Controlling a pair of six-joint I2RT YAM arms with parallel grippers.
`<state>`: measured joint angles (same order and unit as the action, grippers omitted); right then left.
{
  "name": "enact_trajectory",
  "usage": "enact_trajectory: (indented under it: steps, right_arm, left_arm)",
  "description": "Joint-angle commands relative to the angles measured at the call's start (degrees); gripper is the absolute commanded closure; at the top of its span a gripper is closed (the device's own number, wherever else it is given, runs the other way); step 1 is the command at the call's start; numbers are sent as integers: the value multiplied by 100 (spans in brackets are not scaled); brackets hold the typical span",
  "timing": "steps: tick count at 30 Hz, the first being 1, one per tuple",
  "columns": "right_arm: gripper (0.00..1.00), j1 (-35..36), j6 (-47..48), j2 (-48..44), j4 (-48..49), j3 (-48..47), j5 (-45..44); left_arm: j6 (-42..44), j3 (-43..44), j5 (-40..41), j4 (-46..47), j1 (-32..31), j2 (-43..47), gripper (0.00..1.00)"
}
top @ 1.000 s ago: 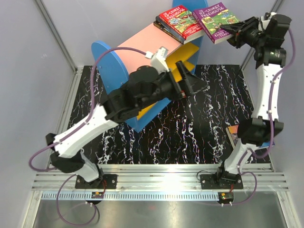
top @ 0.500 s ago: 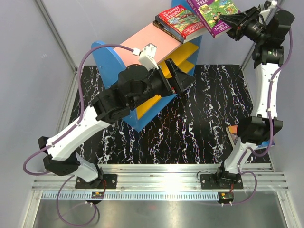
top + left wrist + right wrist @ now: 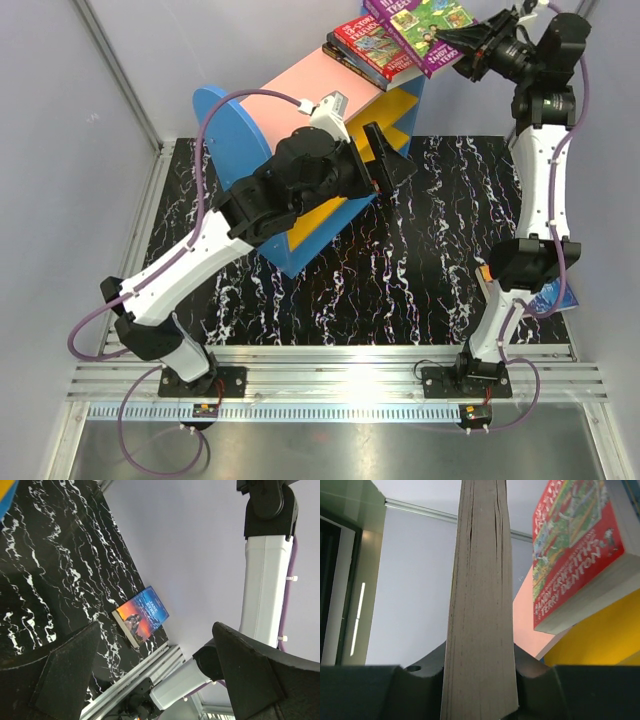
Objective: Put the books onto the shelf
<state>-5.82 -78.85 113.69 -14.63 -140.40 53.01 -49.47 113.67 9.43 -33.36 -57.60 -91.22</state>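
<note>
The shelf (image 3: 300, 100) has blue end panels, a pink top board and yellow lower boards. On the far end of the pink board, a red Treehouse book (image 3: 378, 45) lies on a darker book (image 3: 343, 60). My right gripper (image 3: 463, 48) is shut on a purple Treehouse book (image 3: 420, 22) and holds it in the air, overlapping the red one. In the right wrist view the held book's page edge (image 3: 480, 595) stands upright between the jaws, with the red book (image 3: 575, 555) to its right. My left gripper (image 3: 388, 160) hangs open beside the shelf's yellow boards with nothing in it.
Another book (image 3: 141, 615), with an orange and blue cover, lies on the black marbled mat (image 3: 430, 250) by its right near corner; my right arm (image 3: 530, 265) partly covers it from above. Grey walls stand close behind and to the right of the shelf.
My right gripper has carried the purple book up and to the left, over the red book. My left arm has drawn back a little toward the shelf, still open.
</note>
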Motion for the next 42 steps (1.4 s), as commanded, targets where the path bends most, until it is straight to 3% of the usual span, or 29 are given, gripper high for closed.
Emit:
enact_trajectory:
  steps: [1,7,9,10,11,12,35,42]
  right_arm:
    - [94,108,54,-14,-48,-84,-107]
    - [67,231,159,13,-409,-119,-406]
    - [50,266,142,74,-584,-172,-476]
    - [42,283,150,101,-628,-250,-476]
    - [8,292,177,162,-802,-321,-485]
    - [1,345,203,180,-874,-356,-502]
    - [0,468,449,540,-2165,-779,-283]
    - [0,468,1161,14,-2747,1,-327]
  left_arm:
    - [122,200,-126,137,135,201,3]
    - [34,-187,-204,339,302,420,4]
    - [34,-205,-231,357,346,438,4]
    - [43,-213,-249,357,364,456,4]
    - [34,-222,-249,366,381,465,4]
    - [34,-266,-257,383,399,482,4]
    - [-308,-872,-881,691,873,667,5]
    - [-449,-1083,-917,858,926,711,6]
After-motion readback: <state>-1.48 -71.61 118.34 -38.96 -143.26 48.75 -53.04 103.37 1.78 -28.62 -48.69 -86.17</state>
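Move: The purple 117-Storey book, still held by its near right end, is bound for the stack at the shelf's far right end. That spot lies about 9 cm to the right hand's left, 3 cm ahead and 6 cm below. The red 13-Storey book topping the stack is some 13 cm left, 4 ahead, 6 below; the bare middle of the pink shelf top about 23 left, 2 back, 13 below. From the empty left hand the spot is about 24 cm ahead, 4 right, 3 above. The purple book goes down onto the red one as the right hand lowers it about 4 cm, easing forward some 2 cm, before the fingers spread wide and let go. Still open around the book's near right end, the hand then sinks another 5 cm and shifts slightly left, tipping about 20 degrees down in all. The empty left hand drifts some 5 cm forward and left, sinking a little. ##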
